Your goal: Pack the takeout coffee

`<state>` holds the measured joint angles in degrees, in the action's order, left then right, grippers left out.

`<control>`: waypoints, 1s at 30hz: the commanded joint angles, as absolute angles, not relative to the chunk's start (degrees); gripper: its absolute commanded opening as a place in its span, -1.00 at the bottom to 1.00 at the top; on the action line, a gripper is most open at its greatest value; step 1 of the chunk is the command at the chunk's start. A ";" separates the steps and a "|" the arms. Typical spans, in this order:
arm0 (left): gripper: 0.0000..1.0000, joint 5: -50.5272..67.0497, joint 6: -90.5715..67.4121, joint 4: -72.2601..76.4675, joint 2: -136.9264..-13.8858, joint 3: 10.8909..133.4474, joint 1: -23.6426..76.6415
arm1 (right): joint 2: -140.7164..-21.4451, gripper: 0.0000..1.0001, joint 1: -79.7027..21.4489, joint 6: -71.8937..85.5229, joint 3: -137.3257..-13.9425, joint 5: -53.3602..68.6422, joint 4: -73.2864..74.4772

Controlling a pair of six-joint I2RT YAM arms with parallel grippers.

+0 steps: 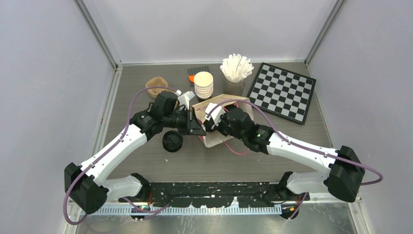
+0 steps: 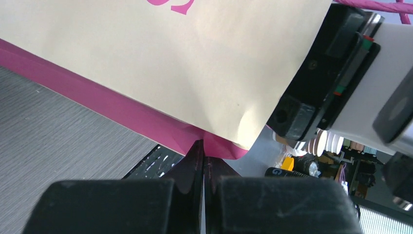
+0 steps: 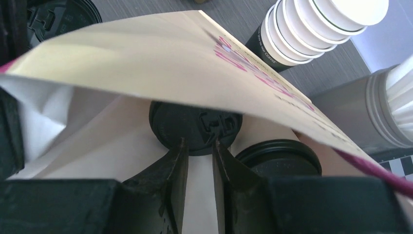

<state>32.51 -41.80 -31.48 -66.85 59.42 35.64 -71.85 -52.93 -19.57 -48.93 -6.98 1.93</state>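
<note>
A cream paper bag [image 1: 215, 140] with pink trim lies mid-table. My left gripper [image 1: 196, 125] is shut on the bag's pink edge [image 2: 214, 146], holding its mouth up. My right gripper [image 1: 208, 126] reaches into that mouth. Inside lie two takeout coffee cups, their black lids facing me. The nearer lid [image 3: 195, 124] sits right at my right gripper's [image 3: 199, 146] fingertips, whose jaws stand slightly apart with only cream paper between them. The second lid [image 3: 278, 158] is to its right. Another black-lidded cup [image 1: 172, 141] stands on the table outside the bag, by the left arm.
A stack of lidless cream cups [image 1: 203, 85] stands just behind the bag. Beside it is a holder of white stirrers [image 1: 236, 68], and a checkerboard [image 1: 282, 91] lies at the back right. A brown object [image 1: 157, 84] sits back left.
</note>
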 commanded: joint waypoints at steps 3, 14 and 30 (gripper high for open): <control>-1.00 34.73 -42.03 -29.73 -66.49 61.16 36.02 | -67.67 -0.37 -53.15 -16.24 -49.94 -12.40 7.02; -1.00 34.09 -41.67 -31.21 -66.84 62.60 36.00 | -62.97 -0.01 -53.09 -6.02 -61.91 -10.30 29.33; -1.00 32.72 -42.53 -31.65 -65.70 63.26 35.34 | -60.35 0.21 -53.13 1.80 -74.69 -19.40 42.84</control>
<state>32.60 -42.02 -31.75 -66.92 60.86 35.64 -60.99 -52.93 -2.63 -67.61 -14.15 38.85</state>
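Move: The open bag stands under the right hand, its middle about 2 cm ahead, 4 cm to the right and 8 cm below. Inside it the nearest black cup lid lies about 2 cm ahead, 2 cm left and 5 cm below. Beyond the bag, the paper-cup stack is some 15 cm ahead and 5 cm left, and the straw holder 15 cm ahead and 8 cm right. From the left hand, the bag's middle is about 4 cm ahead, 9 cm right and 11 cm below. The right hand backs away from the lids in the bag's mouth, first sliding right and a little back, then rising about 8 cm in all while carrying on to roughly 7 cm right and 4 cm back, its fingers spreading from about a third to over half open as the wrist tips down some 10 degrees and swings about 15 degrees clockwise. Meanwhile the left hand stays almost in place, its shut fingers still pinching the bag's left side near the upper corner. ##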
